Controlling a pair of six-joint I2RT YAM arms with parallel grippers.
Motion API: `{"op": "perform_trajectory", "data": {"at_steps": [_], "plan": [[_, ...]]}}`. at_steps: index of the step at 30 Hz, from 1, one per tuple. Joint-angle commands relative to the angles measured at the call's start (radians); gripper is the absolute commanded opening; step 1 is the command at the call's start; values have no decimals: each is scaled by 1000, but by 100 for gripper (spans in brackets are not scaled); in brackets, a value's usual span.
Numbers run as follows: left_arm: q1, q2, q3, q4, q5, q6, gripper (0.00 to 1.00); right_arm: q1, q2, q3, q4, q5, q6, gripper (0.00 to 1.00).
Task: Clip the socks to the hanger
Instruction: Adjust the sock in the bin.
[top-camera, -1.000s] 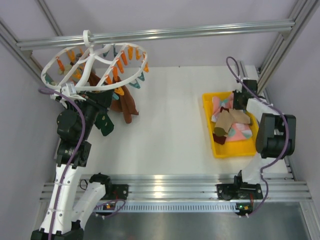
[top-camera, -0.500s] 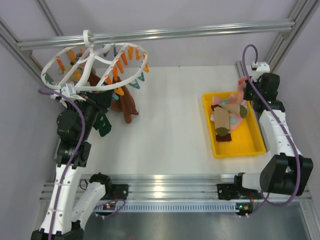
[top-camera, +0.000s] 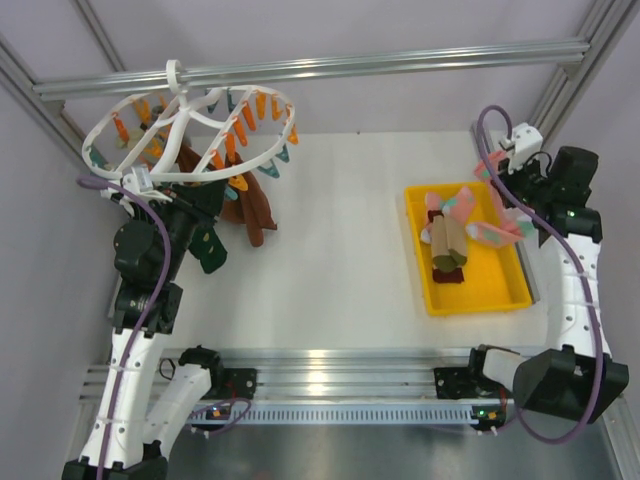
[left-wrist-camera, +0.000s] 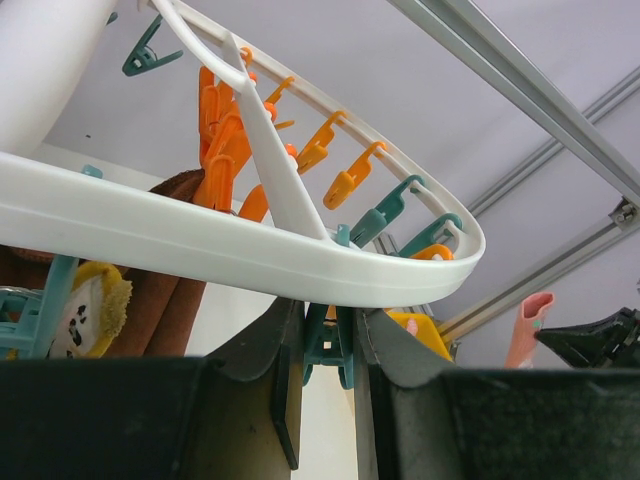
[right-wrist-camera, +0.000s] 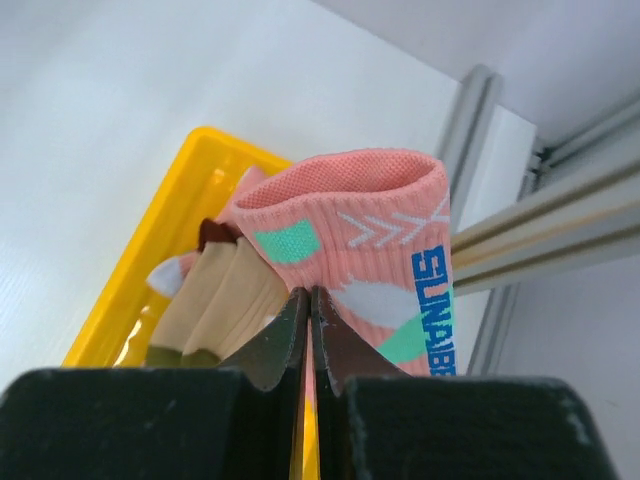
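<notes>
The white ring hanger (top-camera: 190, 135) hangs by its hook from the rail at the back left, orange and teal clips dangling around its rim (left-wrist-camera: 250, 250). Maroon-brown socks (top-camera: 250, 210) hang from it. My left gripper (top-camera: 208, 242) sits just under the rim, its jaws pinched on a teal clip (left-wrist-camera: 330, 345). My right gripper (right-wrist-camera: 308, 300) is shut on the cuff of a pink sock (right-wrist-camera: 370, 250) with mint patches, held up above the tray's far right side (top-camera: 497, 230). Beige socks (top-camera: 445, 235) and a maroon one (top-camera: 450, 275) lie in the tray.
The yellow tray (top-camera: 500, 290) sits at the right of the white table. An aluminium rail (top-camera: 400, 62) runs across the back, and frame posts (right-wrist-camera: 480, 200) stand close beside my right gripper. Grey walls close both sides.
My right arm has risen from the tray with the pink sock and swung back and to the right. The left arm and the hanger have not moved.
</notes>
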Motion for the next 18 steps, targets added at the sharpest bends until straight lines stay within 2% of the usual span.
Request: {"op": "perform_trajectory", "data": {"at_steps": [1, 9, 17, 18], "plan": [[12, 7, -17, 40, -56, -21, 0, 48, 37, 4, -149, -155, -158, 0], [10, 7, -9, 32, -56, -15, 0, 210, 140, -206, -124, -101, -247, 0], [12, 12, -9, 29, -55, -15, 0, 267, 276, -235, -98, -86, -314, 0], [12, 13, -9, 29, -53, -15, 0, 269, 293, -228, -95, -78, -319, 4]]}}
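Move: The pink sock is already in the right hand's shut fingers. Its destination, the beige sock in the bin's left half, lies about 9 cm left of that hand, 4 cm back and 25 cm below. At a similar depth, the dark red sock is 10 cm back and 10 cm left, and another pink sock 4 cm ahead and 8 cm left. From the left hand, the beige sock is some 47 cm right, 4 cm ahead and 36 cm down. The pink sock, still pinched by its cuff, is brought down into the bin's left side: the right hand swings left at first, then sinks mostly, about 20 cm down and 10 cm left in all, drawing back some 5 cm towards the dark red sock. On the way the fingers tip down about 30 degrees and turn counter-clockwise about 25, staying shut. ##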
